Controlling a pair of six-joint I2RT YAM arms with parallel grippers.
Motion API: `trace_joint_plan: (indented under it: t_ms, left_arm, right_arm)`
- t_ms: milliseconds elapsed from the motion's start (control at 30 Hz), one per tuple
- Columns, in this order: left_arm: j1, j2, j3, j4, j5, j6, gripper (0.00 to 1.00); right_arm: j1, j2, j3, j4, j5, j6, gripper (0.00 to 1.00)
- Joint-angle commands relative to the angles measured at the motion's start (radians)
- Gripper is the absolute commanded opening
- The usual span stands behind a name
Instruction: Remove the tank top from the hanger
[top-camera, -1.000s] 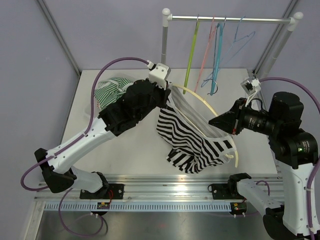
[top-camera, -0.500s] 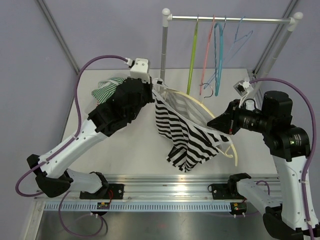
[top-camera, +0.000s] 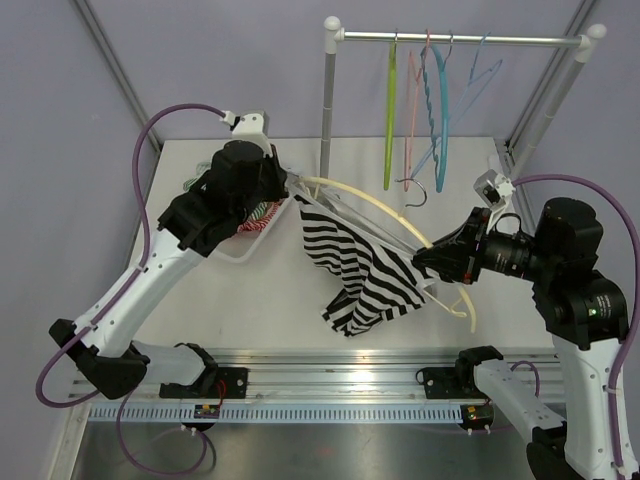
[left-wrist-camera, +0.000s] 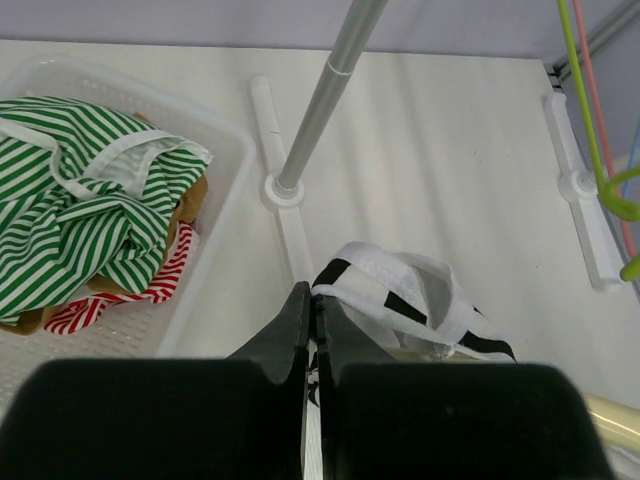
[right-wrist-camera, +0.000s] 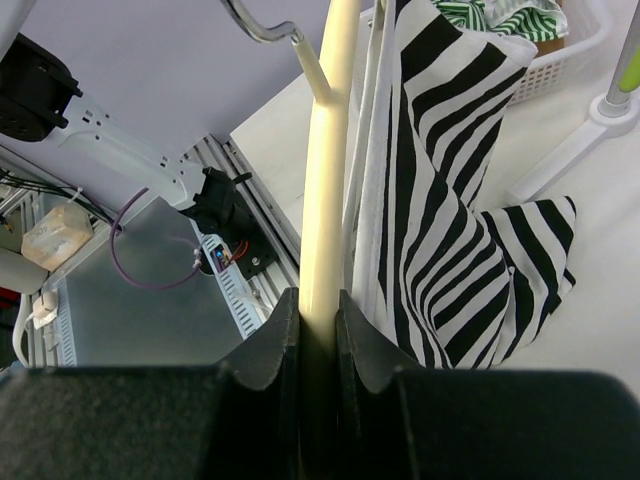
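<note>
The black-and-white striped tank top (top-camera: 362, 274) hangs stretched between my two arms on a cream hanger (top-camera: 372, 205). My left gripper (top-camera: 284, 182) is shut on the top's white strap (left-wrist-camera: 400, 290), held above the table beside the rack's post. My right gripper (top-camera: 430, 262) is shut on the cream hanger's bar (right-wrist-camera: 325, 180) and holds it in the air. In the right wrist view the striped top (right-wrist-camera: 460, 200) drapes to the right of the bar, and the hanger's metal hook (right-wrist-camera: 262, 28) shows at the top.
A white basket (top-camera: 243, 240) with green-striped and red-striped clothes (left-wrist-camera: 90, 220) sits at the left. A clothes rack (top-camera: 460, 40) at the back carries green, pink and blue hangers (top-camera: 436, 110). Its post (left-wrist-camera: 325, 90) and feet stand close to my left gripper.
My left gripper has moved back and to the left, pulling the strap along the hanger. The top has stretched out and the hanger has swung with it. The right arm shifted slightly.
</note>
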Motion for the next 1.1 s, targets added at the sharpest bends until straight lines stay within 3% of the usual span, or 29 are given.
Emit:
trace_joint_plan:
  t_ms: [0, 167, 367, 433, 567, 700, 867, 900, 1000, 1067]
  left_arm:
    - [0.046, -0.042, 0.004, 0.022, 0.088, 0.007, 0.0]
    - [0.046, -0.118, -0.069, 0.076, 0.237, -0.019, 0.0]
    - [0.047, -0.134, -0.059, 0.013, 0.199, -0.017, 0.0]
    - [0.047, -0.154, -0.068, 0.041, 0.252, 0.006, 0.0]
    - [0.021, -0.188, -0.144, 0.211, 0.664, 0.004, 0.0]
    - [-0.095, -0.19, -0.21, 0.37, 0.806, 0.033, 0.0]
    - [-0.209, -0.188, -0.255, 0.432, 0.878, 0.096, 0.0]
    - [-0.218, -0.185, -0.258, 0.415, 0.838, 0.098, 0.0]
    - [-0.224, -0.165, -0.253, 0.293, 0.577, 0.081, 0.0]
    - [-0.223, -0.147, -0.234, 0.164, 0.31, 0.05, 0.0]
  right_arm:
    - [-0.001, -0.038, -0.002, 0.115, -0.042, 0.022, 0.0]
    - [-0.001, -0.066, -0.051, 0.267, -0.029, 0.086, 0.0]
    - [0.0, -0.093, -0.082, 0.416, -0.066, 0.114, 0.0]
    - [-0.001, -0.104, -0.092, 0.509, -0.036, 0.178, 0.0]
    - [-0.001, -0.104, -0.173, 0.912, -0.04, 0.385, 0.0]
    - [0.0, -0.075, -0.25, 1.262, -0.046, 0.627, 0.0]
    - [-0.001, -0.047, -0.357, 1.51, 0.064, 0.72, 0.0]
    - [-0.001, -0.052, -0.361, 1.495, 0.087, 0.7, 0.0]
    - [-0.001, -0.084, -0.232, 1.034, 0.293, 0.466, 0.0]
    - [-0.001, -0.077, -0.101, 0.717, 0.43, 0.363, 0.0]
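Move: The left hand already grips a shoulder of the striped tank top, whose middle hangs about 14 cm back, 17 cm to its right and 15 cm below. From there the basket lies roughly 8 cm ahead, 16 cm left and 30 cm down. The right hand already holds the cream hanger; from it the tank top's middle is some 5 cm ahead, 15 cm left and 18 cm below, while the coloured hangers hang about 27 cm ahead, straight in line and 10 cm higher. Both grips hold, the left on the tank top's shoulder and the right on the cream hanger. The right hand lifts the hanger about 10 cm, tipping its fingers up some 30 degrees, then eases forward about 5 cm. The left draws the cloth back and to the right, slowly then faster, about 15 cm back and 12 across, turning clockwise by roughly 50 degrees, with a small turn-back at the end. ##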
